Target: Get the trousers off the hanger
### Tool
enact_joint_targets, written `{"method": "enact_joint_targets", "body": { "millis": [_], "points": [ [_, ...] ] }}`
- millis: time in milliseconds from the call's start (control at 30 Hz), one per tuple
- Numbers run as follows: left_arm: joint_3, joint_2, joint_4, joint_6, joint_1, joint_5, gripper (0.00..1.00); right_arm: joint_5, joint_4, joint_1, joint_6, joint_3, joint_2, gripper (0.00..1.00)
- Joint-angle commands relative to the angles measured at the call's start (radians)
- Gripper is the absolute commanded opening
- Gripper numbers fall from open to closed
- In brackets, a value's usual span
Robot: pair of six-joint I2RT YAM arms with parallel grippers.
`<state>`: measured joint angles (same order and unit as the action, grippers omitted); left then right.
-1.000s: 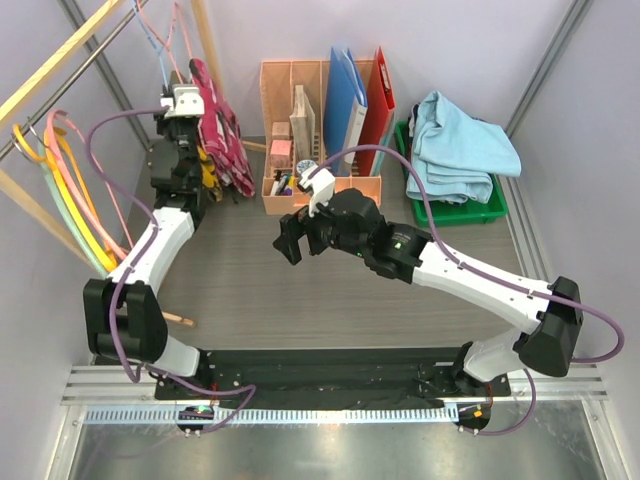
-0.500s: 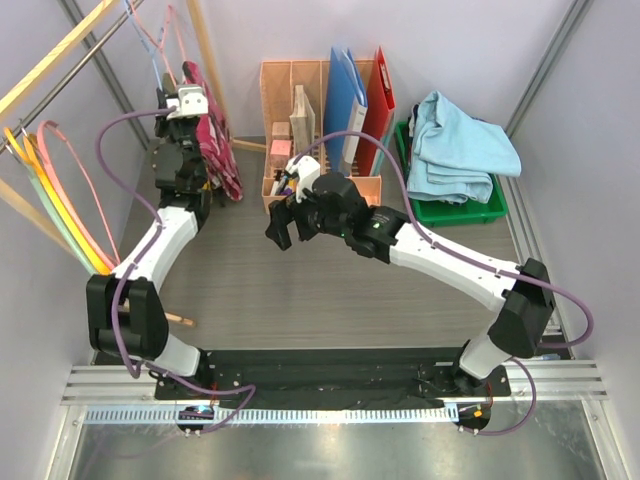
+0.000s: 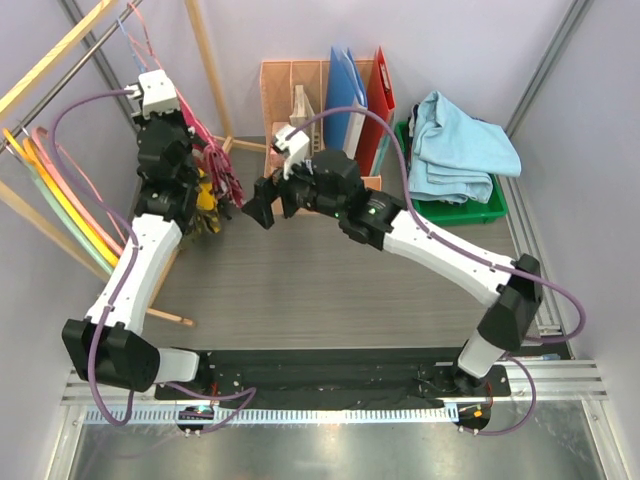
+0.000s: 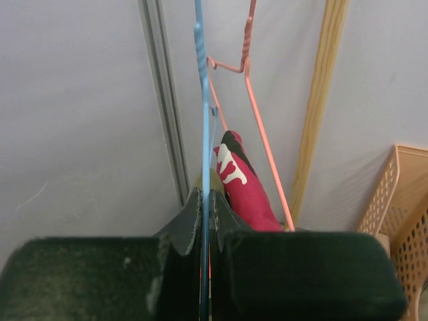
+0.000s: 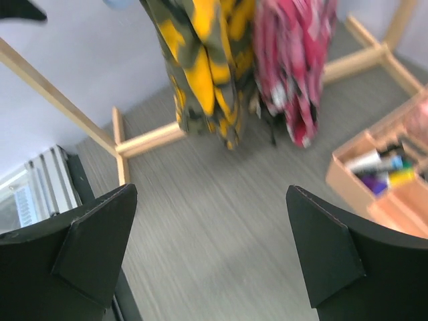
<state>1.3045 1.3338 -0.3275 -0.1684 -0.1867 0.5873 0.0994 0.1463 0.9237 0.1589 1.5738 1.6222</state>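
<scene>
Yellow-olive camouflage trousers and pink camouflage trousers hang side by side from thin hangers at the left rack. From above they show as a pink bunch and a yellow bunch. My left gripper is raised beside them and shut on the blue hanger, with a pink hanger and red-pink cloth just behind. The left gripper stands under the rail. My right gripper is open and empty, a short way right of the cloth; its midpoint is over bare table.
Wooden rack feet lie under the trousers. A tan organiser with blue and red folders stands at the back. Light blue cloth fills a green tray. Empty coloured hangers hang far left.
My left arm has moved the blue hanger only slightly. My right gripper, still open, has moved left toward the hanging trousers.
</scene>
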Motion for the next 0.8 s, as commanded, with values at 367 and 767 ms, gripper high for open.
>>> {"method": "enact_joint_targets", "body": {
  "millis": [367, 767],
  "points": [
    [0.368, 0.005, 0.699, 0.299, 0.000, -0.176, 0.48, 0.370, -0.140, -0.046, -0.015, 0.543, 0.367, 0.98],
    [0.559, 0.107, 0.952, 0.621, 0.115, -0.396, 0.65, 0.364, -0.152, -0.092, -0.093, 0.675, 0.493, 0.92]
  ]
}}
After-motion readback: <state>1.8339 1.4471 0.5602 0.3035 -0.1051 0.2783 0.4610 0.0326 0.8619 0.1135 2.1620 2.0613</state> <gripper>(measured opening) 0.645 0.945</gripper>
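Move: The left fingers are still shut on the near arm of the blue hanger. The camouflage trousers on it have their middle about 17 cm below that hand, some 6 cm to its right and 2 cm ahead. From the open right hand these trousers lie about 16 cm to the left, 14 cm ahead and 6 cm lower, with the red trousers on the pink hanger some 18 cm ahead, 9 cm to the left and 5 cm lower. The left hand lets go of the blue hanger, opening its fingers to over half while it draws back 2 cm, shifts about 3 cm to the right and rises slightly, then eases forward and down again with the hand tipping down, swinging clockwise and rolling its left side low by some 20 degrees. The right hand, fingers kept wide open, moves left about 9 cm, up about 7 and a little forward towards the camouflage trousers and the near end of their hanger, turning counter-clockwise. ##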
